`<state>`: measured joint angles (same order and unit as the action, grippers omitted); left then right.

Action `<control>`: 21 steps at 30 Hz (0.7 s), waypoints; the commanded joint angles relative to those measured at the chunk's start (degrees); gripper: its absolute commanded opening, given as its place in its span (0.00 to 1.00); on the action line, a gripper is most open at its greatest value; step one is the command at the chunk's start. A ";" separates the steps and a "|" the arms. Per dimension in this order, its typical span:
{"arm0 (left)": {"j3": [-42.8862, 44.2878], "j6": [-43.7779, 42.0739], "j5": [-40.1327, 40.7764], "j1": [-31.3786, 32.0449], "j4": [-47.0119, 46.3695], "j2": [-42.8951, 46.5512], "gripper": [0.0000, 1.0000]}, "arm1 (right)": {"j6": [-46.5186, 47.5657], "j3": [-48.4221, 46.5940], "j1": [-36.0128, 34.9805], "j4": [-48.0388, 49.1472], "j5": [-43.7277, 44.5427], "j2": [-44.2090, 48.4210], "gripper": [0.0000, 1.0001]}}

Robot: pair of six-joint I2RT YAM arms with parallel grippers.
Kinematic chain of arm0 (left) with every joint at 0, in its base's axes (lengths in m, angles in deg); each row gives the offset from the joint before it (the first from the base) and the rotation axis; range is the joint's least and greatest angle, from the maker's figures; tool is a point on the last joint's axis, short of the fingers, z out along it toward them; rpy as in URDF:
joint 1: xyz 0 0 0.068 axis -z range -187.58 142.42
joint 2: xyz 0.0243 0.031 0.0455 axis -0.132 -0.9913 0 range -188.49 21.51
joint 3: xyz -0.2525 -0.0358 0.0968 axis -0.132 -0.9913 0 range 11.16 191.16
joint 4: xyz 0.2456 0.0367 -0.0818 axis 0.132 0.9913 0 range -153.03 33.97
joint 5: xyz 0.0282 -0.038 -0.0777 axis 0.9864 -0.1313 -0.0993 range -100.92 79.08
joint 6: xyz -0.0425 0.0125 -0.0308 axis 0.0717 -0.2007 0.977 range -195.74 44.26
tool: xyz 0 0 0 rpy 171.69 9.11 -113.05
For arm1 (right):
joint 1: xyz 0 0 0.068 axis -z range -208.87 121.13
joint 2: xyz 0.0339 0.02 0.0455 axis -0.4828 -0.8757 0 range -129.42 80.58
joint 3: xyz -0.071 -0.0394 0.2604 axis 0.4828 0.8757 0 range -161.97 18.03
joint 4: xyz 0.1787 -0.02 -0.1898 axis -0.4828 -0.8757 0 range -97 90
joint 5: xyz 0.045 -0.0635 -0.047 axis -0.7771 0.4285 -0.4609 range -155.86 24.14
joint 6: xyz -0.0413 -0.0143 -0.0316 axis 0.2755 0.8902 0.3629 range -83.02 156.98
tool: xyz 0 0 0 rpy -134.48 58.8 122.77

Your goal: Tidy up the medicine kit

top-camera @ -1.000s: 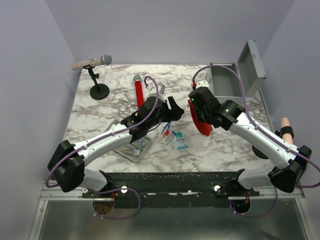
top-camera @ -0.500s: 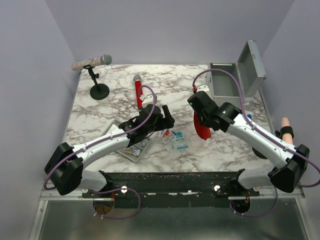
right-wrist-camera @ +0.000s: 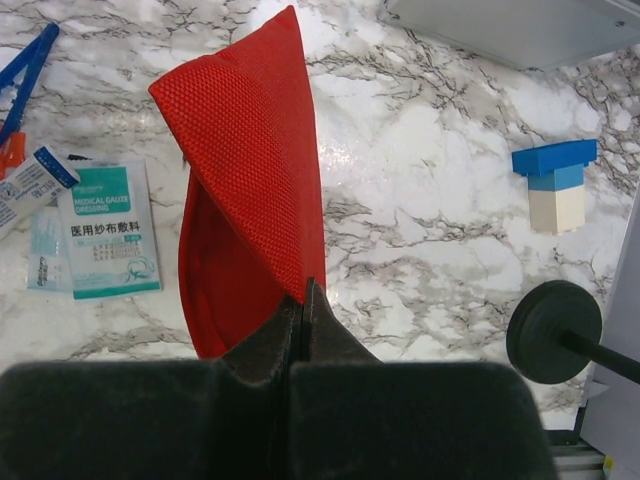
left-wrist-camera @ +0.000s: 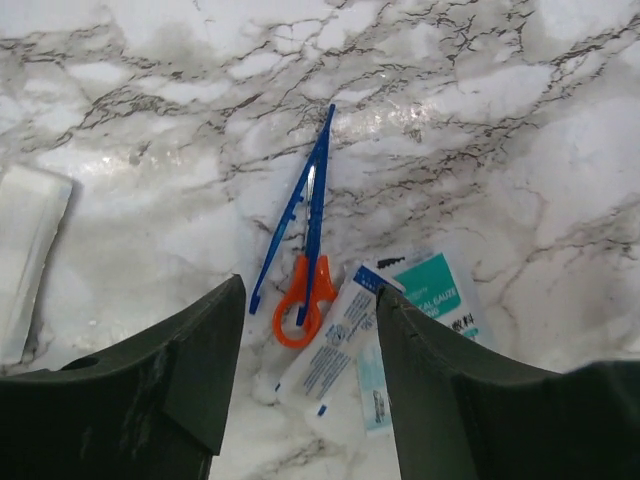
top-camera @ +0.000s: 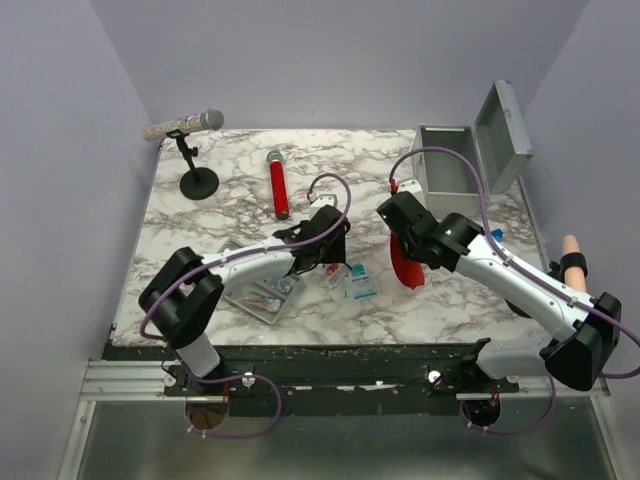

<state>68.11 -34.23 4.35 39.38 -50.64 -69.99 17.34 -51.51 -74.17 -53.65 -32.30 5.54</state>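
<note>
The medicine kit (top-camera: 450, 175) is a grey metal box at the table's back right, its lid (top-camera: 503, 122) raised. My right gripper (top-camera: 401, 243) (right-wrist-camera: 303, 290) is shut on a corner of a red fabric pouch (top-camera: 406, 262) (right-wrist-camera: 250, 170), which hangs just in front of the kit. My left gripper (top-camera: 333, 250) (left-wrist-camera: 310, 305) is open above blue tweezers (left-wrist-camera: 313, 195), orange-handled scissors, a white-and-blue sachet (left-wrist-camera: 335, 345) and a teal gauze packet (left-wrist-camera: 425, 290) (right-wrist-camera: 105, 240). Nothing is between its fingers.
A shallow grey tray (top-camera: 262, 312) with small items lies under the left forearm. A red cylinder (top-camera: 278, 186) and a microphone on a stand (top-camera: 197, 182) are at the back left. A blue-and-white block (right-wrist-camera: 555, 192) and a black disc (right-wrist-camera: 553, 330) sit right of the pouch.
My left gripper has swung toward the near side and down over the tweezers and packets. The right gripper, shut on the red pouch throughout, has shifted slightly nearer, uncovering the kit.
</note>
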 commanded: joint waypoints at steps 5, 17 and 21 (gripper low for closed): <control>9.57 -7.67 4.15 -0.38 6.42 -11.49 0.66 | -0.93 3.79 0.21 1.88 -1.04 3.15 0.01; 13.89 -10.31 3.72 -1.43 8.45 -18.79 0.56 | -0.84 6.08 0.21 2.85 -1.74 6.23 0.01; 13.72 -10.49 2.93 -1.52 8.01 -19.24 0.42 | -0.84 6.52 0.21 3.02 -2.01 6.67 0.01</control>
<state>81.27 -43.45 6.95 38.15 -43.71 -87.81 17.26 -45.70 -74.17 -51.99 -33.68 10.94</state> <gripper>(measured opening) 0.476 0.013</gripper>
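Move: About 4 cm ahead of the left hand, neither left nor right of it and roughly 7 cm below, lie the blue tweezers, over the scissors, whose middle sits some 2 cm ahead of that hand. The small white-and-blue packet lies about 2 cm back of the hand, straight in line with it, and the gauze dressing 4 cm back and 5 cm right. From the pouch-holding right hand the tweezers are some 16 cm left, 2 cm ahead and 17 cm lower. Sinking about 6 cm while reaching some 3 cm forward, the left hand comes down onto the tweezers lying on the scissors, rolling about 15 degrees so its fingers point straighter down. Slowing near the table, the fingers narrow from well open to about half, one on each side of the tweezers. The right hand keeps its shut grip on the red pouch, drifting a couple of centimetres back, right and slightly down. ##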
